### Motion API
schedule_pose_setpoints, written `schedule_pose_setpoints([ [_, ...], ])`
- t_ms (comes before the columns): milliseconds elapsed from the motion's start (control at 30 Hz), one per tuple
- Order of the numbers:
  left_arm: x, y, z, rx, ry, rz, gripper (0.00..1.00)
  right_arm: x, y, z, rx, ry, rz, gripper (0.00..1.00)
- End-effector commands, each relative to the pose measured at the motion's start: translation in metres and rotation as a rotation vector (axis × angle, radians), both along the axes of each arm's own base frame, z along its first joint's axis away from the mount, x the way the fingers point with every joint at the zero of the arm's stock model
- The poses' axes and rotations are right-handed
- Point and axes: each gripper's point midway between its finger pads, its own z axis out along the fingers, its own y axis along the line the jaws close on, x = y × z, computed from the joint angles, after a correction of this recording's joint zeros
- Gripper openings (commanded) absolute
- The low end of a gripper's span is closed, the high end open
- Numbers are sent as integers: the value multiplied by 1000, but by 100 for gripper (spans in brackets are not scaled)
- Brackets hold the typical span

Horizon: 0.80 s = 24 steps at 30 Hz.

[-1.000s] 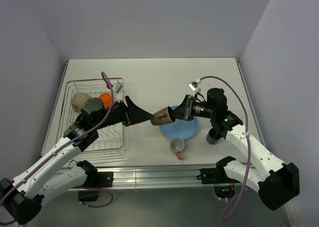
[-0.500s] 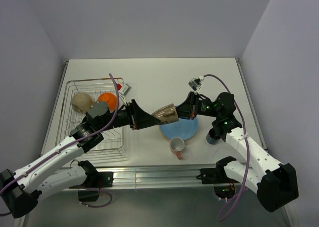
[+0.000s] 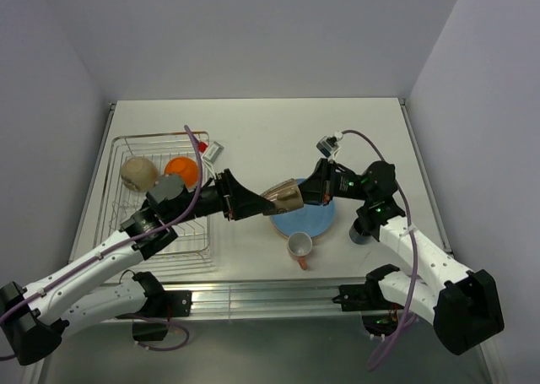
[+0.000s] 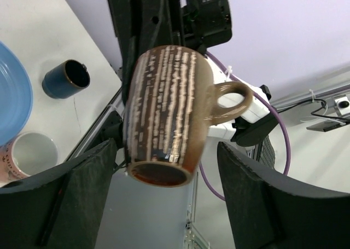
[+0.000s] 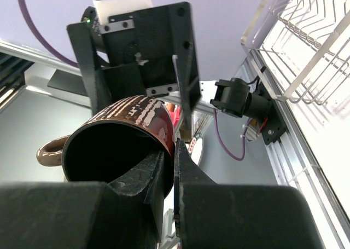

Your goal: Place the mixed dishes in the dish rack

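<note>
A dark brown mug (image 3: 284, 197) with pale streaks hangs in the air above the blue plate (image 3: 305, 221). My right gripper (image 5: 174, 167) is shut on its rim, one finger inside and one outside. My left gripper (image 4: 167, 189) is open. Its fingers (image 4: 82, 197) stand on either side of the mug's base (image 4: 162, 173), with gaps showing on both sides. The mug's handle (image 4: 232, 100) points sideways. The dish rack (image 3: 160, 232) at the left holds a cream bowl (image 3: 137, 173) and an orange bowl (image 3: 181, 170).
A pinkish-orange mug (image 3: 299, 247) stands at the plate's near edge. A dark blue mug (image 3: 361, 230) stands under my right arm.
My left gripper has reached right until its fingers straddle the mug's base, and its jaws have narrowed a little. The right gripper has carried the mug slightly up and tilted it.
</note>
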Motion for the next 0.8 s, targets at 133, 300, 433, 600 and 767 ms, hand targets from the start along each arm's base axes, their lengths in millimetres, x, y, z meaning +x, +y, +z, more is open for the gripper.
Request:
schedule_pose_setpoints([
  [133,-2,5,39,-99,-99,20,74,1,-1,11,42,-62,-2,0],
  [300,-3,0,43,-113,-96,-1,73,2,0,11,51,-55,3,0],
  [433,-5,-2,44,-119,-99,-17,70,4,0,12,55,-51,5,0],
  [600,-6,-4,45,-125,-104,-24,61,6,1,12,62,-39,6,0],
  [767,-2,-3,50,-135,-123,3,32,6,1,11,71,-28,15,0],
])
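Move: The striped mug hangs level with both hands, its rim already pinched by the right. Its middle is about 6 cm to the right and 1 cm ahead of the left hand, whose open fingers flank the base; from the right hand it is about 5 cm left and 1 cm back. Counted from the left hand, some 30 cm below, the blue plate lies 16 cm ahead and 13 cm right, the white mug straight to the right by 11 cm. Rising barely 1 cm and otherwise staying in place, the left hand draws its wide-open fingers together by about a fifth of their range until both tips meet the sides of the striped mug at its base end, and starts to grip there. The right hand keeps its pinch on the rim, holding the mug out almost motionless. ##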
